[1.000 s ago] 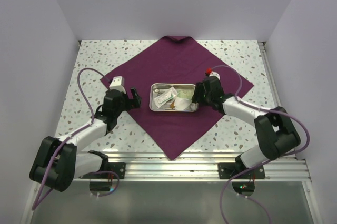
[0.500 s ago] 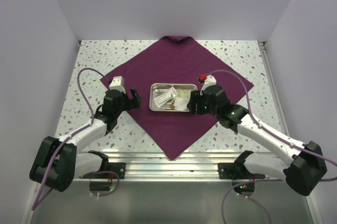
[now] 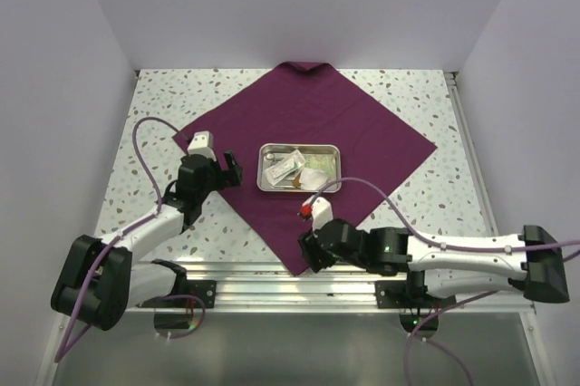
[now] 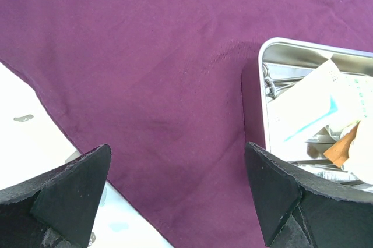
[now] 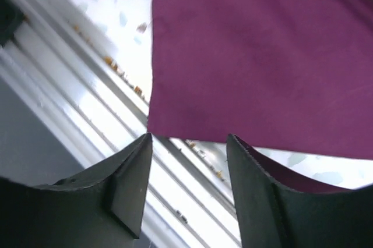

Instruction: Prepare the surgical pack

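Observation:
The surgical pack lies open: a plum-purple cloth (image 3: 317, 114) is spread as a diamond on the speckled table, with a small steel tray (image 3: 262, 168) at its middle holding white packets (image 3: 288, 165) and gauze (image 3: 314, 181). My left gripper (image 3: 233, 170) stands wide open just left of the tray, over the cloth (image 4: 145, 56) near its left edge, with the tray (image 4: 263, 79) beside its right finger. My right gripper (image 3: 305, 253) is open and empty, low over the cloth's near corner (image 5: 152, 127), and its fingertips (image 5: 142, 143) straddle that corner's tip.
An aluminium rail (image 3: 344, 291) runs along the table's near edge, right under the right gripper, and shows as bright bars (image 5: 111, 126) in the right wrist view. Walls close in the table on three sides. Bare speckled tabletop (image 3: 154, 132) flanks the cloth.
My right arm has swung from beside the tray's right end down and toward me to the cloth's near corner. The left arm has not moved.

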Action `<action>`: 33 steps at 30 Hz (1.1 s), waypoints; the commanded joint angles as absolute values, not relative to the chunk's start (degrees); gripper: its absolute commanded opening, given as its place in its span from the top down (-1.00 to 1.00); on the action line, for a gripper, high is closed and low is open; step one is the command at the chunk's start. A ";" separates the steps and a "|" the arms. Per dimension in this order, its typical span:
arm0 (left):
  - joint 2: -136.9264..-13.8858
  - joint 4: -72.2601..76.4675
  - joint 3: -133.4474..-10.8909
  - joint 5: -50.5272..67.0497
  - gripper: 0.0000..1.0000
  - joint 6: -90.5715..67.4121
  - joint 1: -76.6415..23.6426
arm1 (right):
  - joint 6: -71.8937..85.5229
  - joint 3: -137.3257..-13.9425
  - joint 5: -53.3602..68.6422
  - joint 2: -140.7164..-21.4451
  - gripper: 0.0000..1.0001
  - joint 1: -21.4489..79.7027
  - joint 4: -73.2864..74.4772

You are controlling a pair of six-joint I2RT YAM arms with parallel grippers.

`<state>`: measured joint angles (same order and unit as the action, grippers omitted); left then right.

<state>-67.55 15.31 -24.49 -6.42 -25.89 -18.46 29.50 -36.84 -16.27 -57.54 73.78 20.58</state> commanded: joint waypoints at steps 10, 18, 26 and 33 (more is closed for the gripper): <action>-66.80 16.70 -25.05 -7.47 -1.00 -24.61 -18.72 | 36.46 -41.21 -28.12 -75.23 -0.37 87.45 18.98; -66.62 16.52 -25.22 -7.12 -1.00 -24.61 -18.72 | 45.45 -46.30 -39.19 -81.29 -0.53 91.66 23.46; -67.06 16.44 -25.49 -6.33 -1.00 -24.70 -18.72 | 38.06 -50.10 -39.99 -84.37 -0.48 92.20 29.44; -67.32 16.08 -25.58 -6.24 -1.00 -24.70 -18.72 | 42.97 -52.90 -39.64 -89.55 -0.53 92.37 31.19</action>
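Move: The near corner of the purple cloth lies about 6 cm back, 8 cm left and 10 cm below the right hand. The filled tray's middle is roughly 24 cm ahead, 8 cm left and 9 cm below it. For the idle left hand, that same corner is some 28 cm back, 25 cm right and 7 cm down. Down and back, the right hand swoops about 7 cm lower and nearly 5 cm back towards the cloth's near corner. It then edges left a couple of centimetres, rises slightly and sinks again. The wrist tilts some 20 degrees so the fingers point more steeply down, and they open wider; no touch can be seen. ##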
